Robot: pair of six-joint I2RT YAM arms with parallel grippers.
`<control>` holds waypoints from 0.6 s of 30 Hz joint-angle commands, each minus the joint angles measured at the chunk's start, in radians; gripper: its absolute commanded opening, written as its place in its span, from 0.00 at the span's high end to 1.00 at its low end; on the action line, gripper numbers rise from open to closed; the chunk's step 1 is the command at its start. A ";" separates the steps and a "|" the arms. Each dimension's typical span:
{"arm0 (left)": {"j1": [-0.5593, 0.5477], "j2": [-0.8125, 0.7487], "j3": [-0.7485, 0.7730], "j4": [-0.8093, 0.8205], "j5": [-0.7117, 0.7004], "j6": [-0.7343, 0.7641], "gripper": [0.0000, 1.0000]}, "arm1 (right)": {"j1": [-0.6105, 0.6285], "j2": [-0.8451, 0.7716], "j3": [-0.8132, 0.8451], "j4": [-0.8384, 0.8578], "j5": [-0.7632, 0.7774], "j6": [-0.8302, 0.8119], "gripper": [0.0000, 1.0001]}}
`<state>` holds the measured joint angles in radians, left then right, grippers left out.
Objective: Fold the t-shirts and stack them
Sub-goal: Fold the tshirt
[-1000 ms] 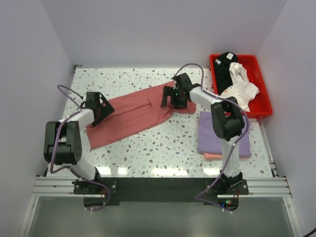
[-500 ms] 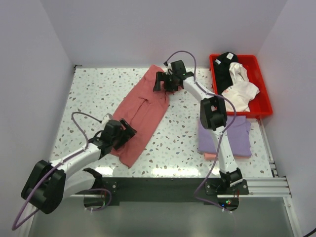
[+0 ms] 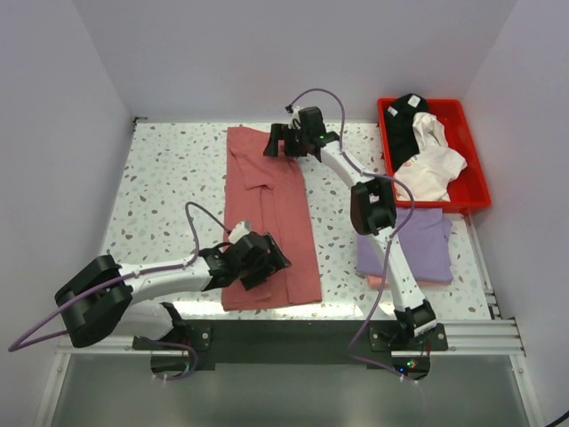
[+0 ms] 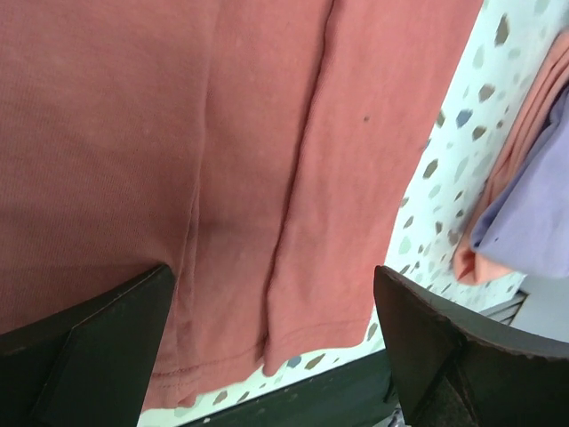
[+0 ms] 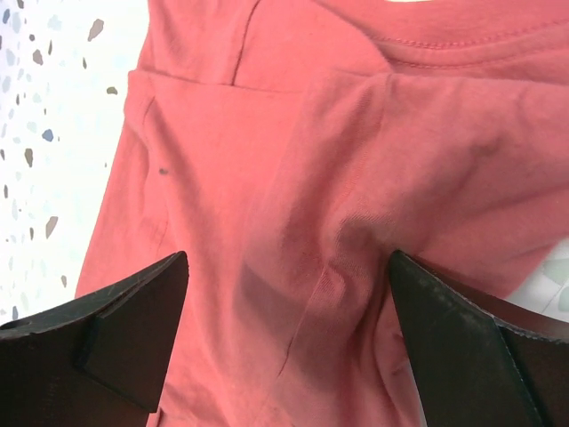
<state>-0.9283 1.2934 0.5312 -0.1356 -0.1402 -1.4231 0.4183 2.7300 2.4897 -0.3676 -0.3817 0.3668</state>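
A dusty red t-shirt (image 3: 276, 213) lies as a long folded strip running from the far side of the table to its near edge. My left gripper (image 3: 269, 263) hovers open over the near hem (image 4: 222, 133), its jaws spread wide (image 4: 271, 276) with cloth below them. At the collar end (image 5: 267, 178) my right gripper (image 3: 281, 146) is also open, its jaws (image 5: 286, 258) straddling rumpled cloth. A folded lavender t-shirt (image 3: 418, 245) sits on a pale pink one (image 3: 382, 281) at the right.
A red tray (image 3: 476, 182) at the back right holds a black shirt (image 3: 404, 124) and a white shirt (image 3: 431, 165). In the left wrist view the lavender shirt (image 4: 524, 213) and the pink one (image 4: 471, 262) lie beside the red hem. White walls close in the speckled table (image 3: 169, 178).
The red shirt has swung from lying left to right to lying far to near. My left gripper moved to the near edge, my right to the far side.
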 commanded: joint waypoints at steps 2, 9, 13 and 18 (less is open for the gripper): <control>-0.056 0.000 0.113 -0.209 -0.099 0.025 0.00 | 0.004 -0.074 0.025 -0.074 0.079 -0.060 0.01; -0.069 -0.091 0.256 -0.393 -0.171 0.128 0.00 | 0.008 -0.366 -0.141 -0.181 0.202 -0.155 0.01; -0.067 -0.158 0.262 -0.596 -0.228 0.125 0.00 | 0.011 -0.574 -0.341 -0.247 0.279 -0.161 0.01; -0.069 -0.267 0.184 -0.852 -0.245 0.008 0.00 | 0.059 -0.906 -0.776 -0.127 0.379 -0.128 0.01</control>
<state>-0.9909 1.0805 0.7605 -0.7502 -0.3305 -1.3483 0.4370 1.9614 1.8748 -0.5339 -0.0944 0.2359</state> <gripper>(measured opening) 0.997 0.986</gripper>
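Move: The t-shirt I have just folded lies lengthwise as a strip close beneath both hands. Its middle is about 15 cm ahead of my left hand and level with it sideways, and some 21 cm back and 2 cm left of my right hand. From my right hand, the purple stack's middle lies roughly 30 cm back and 35 cm right, and the red bin some 43 cm right and 4 cm back. I clear both open hands off the t-shirt. My right hand comes free of its far right part, slowly at first, then quickly up some 16 cm while swinging back and right off the cloth. My left hand edges back a touch, lifts about 6 cm off the near part, then swings left as far again, its left side rolling up some 15 degrees. The fingers of both hands stay wide open. ##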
